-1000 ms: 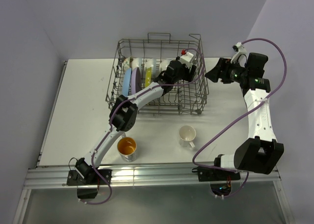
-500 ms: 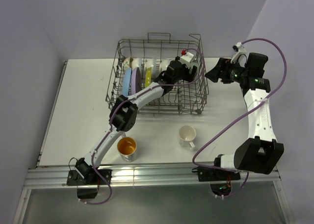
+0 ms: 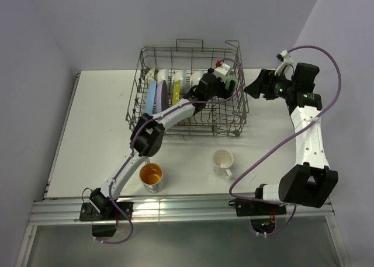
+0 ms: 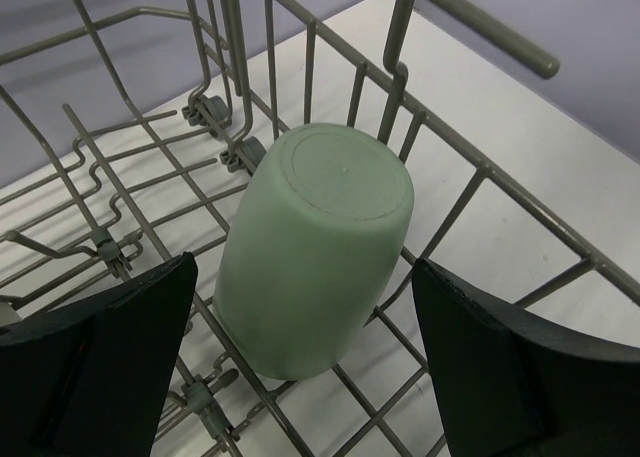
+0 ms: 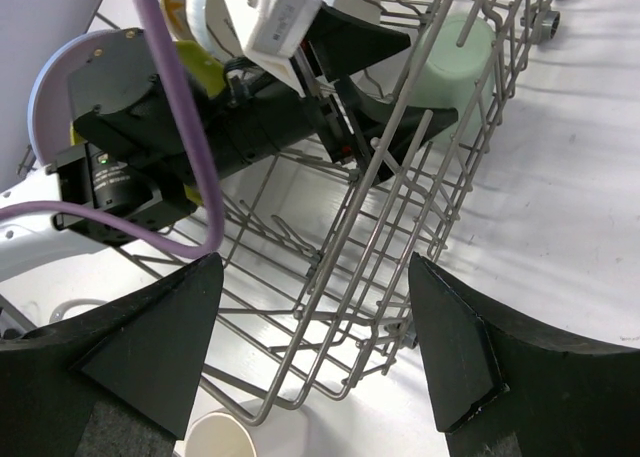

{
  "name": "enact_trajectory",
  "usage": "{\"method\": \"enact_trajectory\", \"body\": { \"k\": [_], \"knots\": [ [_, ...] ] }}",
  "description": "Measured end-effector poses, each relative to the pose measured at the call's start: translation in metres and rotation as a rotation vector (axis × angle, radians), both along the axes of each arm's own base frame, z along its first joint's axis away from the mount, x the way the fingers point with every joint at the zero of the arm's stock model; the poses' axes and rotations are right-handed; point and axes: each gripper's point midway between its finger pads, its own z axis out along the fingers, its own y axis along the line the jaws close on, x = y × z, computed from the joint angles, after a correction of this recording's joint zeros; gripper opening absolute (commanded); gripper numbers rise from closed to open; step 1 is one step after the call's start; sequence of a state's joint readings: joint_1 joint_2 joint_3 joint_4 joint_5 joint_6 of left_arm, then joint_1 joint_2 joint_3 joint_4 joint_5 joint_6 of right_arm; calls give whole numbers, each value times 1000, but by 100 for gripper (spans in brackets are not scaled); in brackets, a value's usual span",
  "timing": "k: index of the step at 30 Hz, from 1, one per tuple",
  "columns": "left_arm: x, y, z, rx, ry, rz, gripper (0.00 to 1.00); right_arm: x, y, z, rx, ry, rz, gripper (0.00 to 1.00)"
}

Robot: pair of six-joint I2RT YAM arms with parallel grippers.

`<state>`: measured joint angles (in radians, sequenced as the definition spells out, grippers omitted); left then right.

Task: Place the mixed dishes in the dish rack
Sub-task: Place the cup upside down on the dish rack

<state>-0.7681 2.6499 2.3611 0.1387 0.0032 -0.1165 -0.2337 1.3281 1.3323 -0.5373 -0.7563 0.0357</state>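
The dish rack (image 3: 241, 111) stands at the back of the table. My left gripper (image 3: 225, 85) reaches into its right end and is open. A pale green cup (image 4: 315, 247) lies base-up on the rack wires (image 4: 470, 187) between the fingers, with a gap on each side. Blue (image 3: 153, 97) and yellow-green (image 3: 174, 89) plates stand on edge in the left half. My right gripper (image 3: 250, 89) hovers just outside the rack's right wall, open and empty (image 5: 315, 267). A white mug (image 3: 222, 160) and an orange-inside cup (image 3: 151, 175) stand on the table in front.
The rack's right wall (image 5: 400, 207) lies between my right gripper and the green cup (image 5: 455, 52). The left arm's purple cable (image 5: 170, 87) loops over the rack. The white mug's rim (image 5: 225, 437) shows below the rack's corner.
My left jaws have spread wider, away from the green cup's sides. Neither arm has shifted noticeably, and the cup stays where it lay.
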Motion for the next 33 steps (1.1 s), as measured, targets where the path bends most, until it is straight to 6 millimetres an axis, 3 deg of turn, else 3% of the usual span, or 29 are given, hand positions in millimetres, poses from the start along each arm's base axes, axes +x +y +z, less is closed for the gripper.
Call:
{"method": "enact_trajectory", "body": {
  "k": [8, 11, 14, 23, 28, 29, 33],
  "knots": [
    [-10, 6, -20, 29, 28, 3, 99, -2, 3, 4, -27, -34, 48, 84],
    [-13, 11, -13, 32, 25, 17, 99, -2, 4, 7, -34, -50, 62, 84],
    [-11, 13, 13, 4, -11, 34, 99, -3, 4, 11, -42, -63, 71, 84],
    [-17, 23, 121, -108, -154, 48, 99, -12, 7, 25, -73, -108, 104, 85],
    [-25, 33, 152, -134, -182, 54, 99, -16, 8, 42, -126, -169, 138, 86],
    [-26, 36, 151, -126, -176, 59, 99, -16, 8, 47, -142, -186, 146, 87],
    [-38, 54, 174, -118, -167, 75, 99, -18, 15, 72, -231, -295, 218, 87]
  ]
}}
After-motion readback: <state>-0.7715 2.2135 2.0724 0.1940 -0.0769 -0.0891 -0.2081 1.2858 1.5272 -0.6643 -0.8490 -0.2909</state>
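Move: The green cup, already let go and leaning upside down at the rack's right side, lies about 3 cm ahead of the left hand, 2 cm to its right and 3 cm lower, between and just beyond the open fingers. The white bowl in the rack is some 7 cm ahead and 14 cm left of that hand; the white mug is about 32 cm back and 4 cm left on the table. From the right hand the cup is roughly 19 cm ahead, 8 cm left and 17 cm below. Leave the green cup with the left fingers kept wide open: dip about 2 cm while easing back a little, then lift the gripper some 19 cm from that low point, drifting back and left and tipping the fingers up about 10 degrees. Meanwhile raise the open right gripper about 7 cm, pulling slightly back and left, its fingers swinging upward and counter-clockwise. ##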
